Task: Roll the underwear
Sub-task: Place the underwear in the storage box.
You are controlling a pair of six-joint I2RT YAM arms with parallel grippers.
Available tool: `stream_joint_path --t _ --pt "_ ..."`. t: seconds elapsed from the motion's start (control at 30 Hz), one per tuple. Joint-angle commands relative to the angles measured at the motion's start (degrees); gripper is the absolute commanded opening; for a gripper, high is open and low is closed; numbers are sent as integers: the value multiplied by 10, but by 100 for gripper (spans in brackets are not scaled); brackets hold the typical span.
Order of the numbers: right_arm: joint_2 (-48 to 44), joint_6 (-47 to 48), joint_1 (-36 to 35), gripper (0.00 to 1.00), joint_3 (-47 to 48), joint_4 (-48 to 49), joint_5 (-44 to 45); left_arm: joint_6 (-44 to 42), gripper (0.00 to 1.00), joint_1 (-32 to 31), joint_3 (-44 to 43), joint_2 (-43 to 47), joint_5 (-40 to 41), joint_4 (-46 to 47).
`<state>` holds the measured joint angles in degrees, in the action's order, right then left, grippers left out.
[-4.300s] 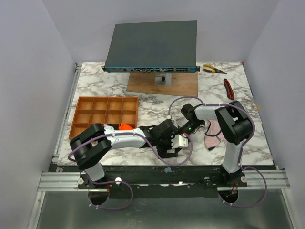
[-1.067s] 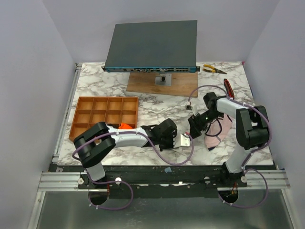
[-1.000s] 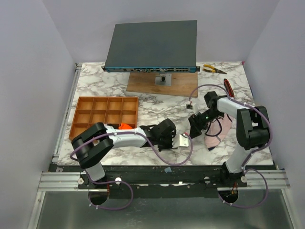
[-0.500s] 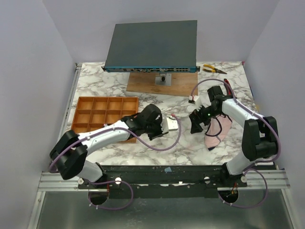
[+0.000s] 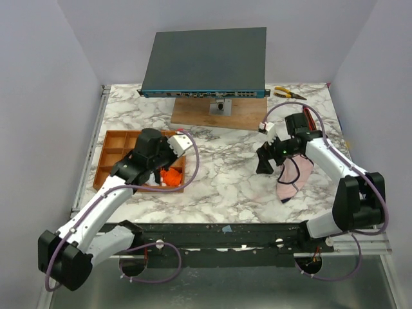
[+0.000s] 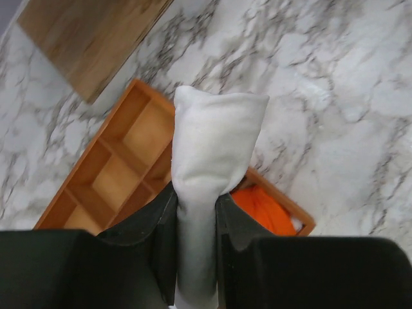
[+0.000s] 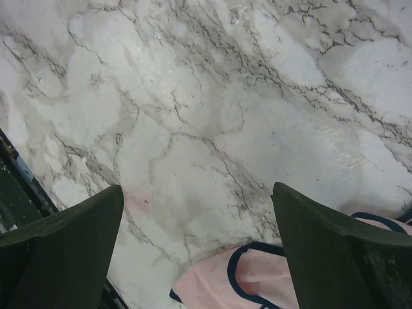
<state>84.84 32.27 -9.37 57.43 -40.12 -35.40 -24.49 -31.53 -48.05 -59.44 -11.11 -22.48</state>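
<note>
My left gripper (image 6: 195,201) is shut on a rolled pale cream underwear (image 6: 215,138), which sticks out past the fingertips. In the top view the roll (image 5: 179,143) hangs over the right end of the orange-brown tray (image 5: 119,158). An orange underwear (image 5: 170,175) lies in the tray's near right compartment, also seen as the orange underwear (image 6: 261,209) under my left fingers. My right gripper (image 5: 266,159) stands open and empty above the marble, just left of a flat pale pink underwear with dark edging (image 5: 293,175). The pink underwear (image 7: 257,277) shows low between the right fingers.
A dark flat network box (image 5: 206,61) rests on a wooden board (image 5: 219,114) at the back centre. Yellow-handled pliers (image 5: 288,94) and a red-handled tool (image 5: 309,119) lie at the back right. The tray (image 6: 116,174) has several bare compartments.
My left arm swung left and back from the table's front centre, carrying the roll over the tray. My right gripper opened fully and drew slightly back beside the pink underwear.
</note>
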Motion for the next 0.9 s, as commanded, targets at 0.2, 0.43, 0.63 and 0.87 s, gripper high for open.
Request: stream_joint_path --t 0.2,0.43,0.63,0.87 --pt "-52 -54 -13 100 -28 58 -29 -110 0 219 89 104 -8 -45" --pt "-62 -51 -13 100 -32 55 -37 -248 0 375 132 126 -76 -72" --pt "-66 -47 -13 100 -35 52 -39 -341 0 483 127 125 -139 -121" --pt "-61 -39 -13 100 -33 46 -42 -353 0 506 147 105 -135 -106"
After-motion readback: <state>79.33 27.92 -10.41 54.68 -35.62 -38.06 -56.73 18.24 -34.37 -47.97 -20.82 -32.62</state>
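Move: The left hand holds the rolled white underwear high over the storage box's right end; the empty front compartment second from the left lies about 22 cm to its left, 5 cm back and 16 cm below. The orange bundle sits some 7 cm left and 4 cm back, the white-and-dark bundle 15 cm left and 4 cm back, both about 15 cm down. From the right hand, that compartment is roughly 50 cm left, 6 cm back and 7 cm below. Still pinching the white underwear, the left hand swings 23 cm left over the box, sinking 7, turning counter-clockwise. ##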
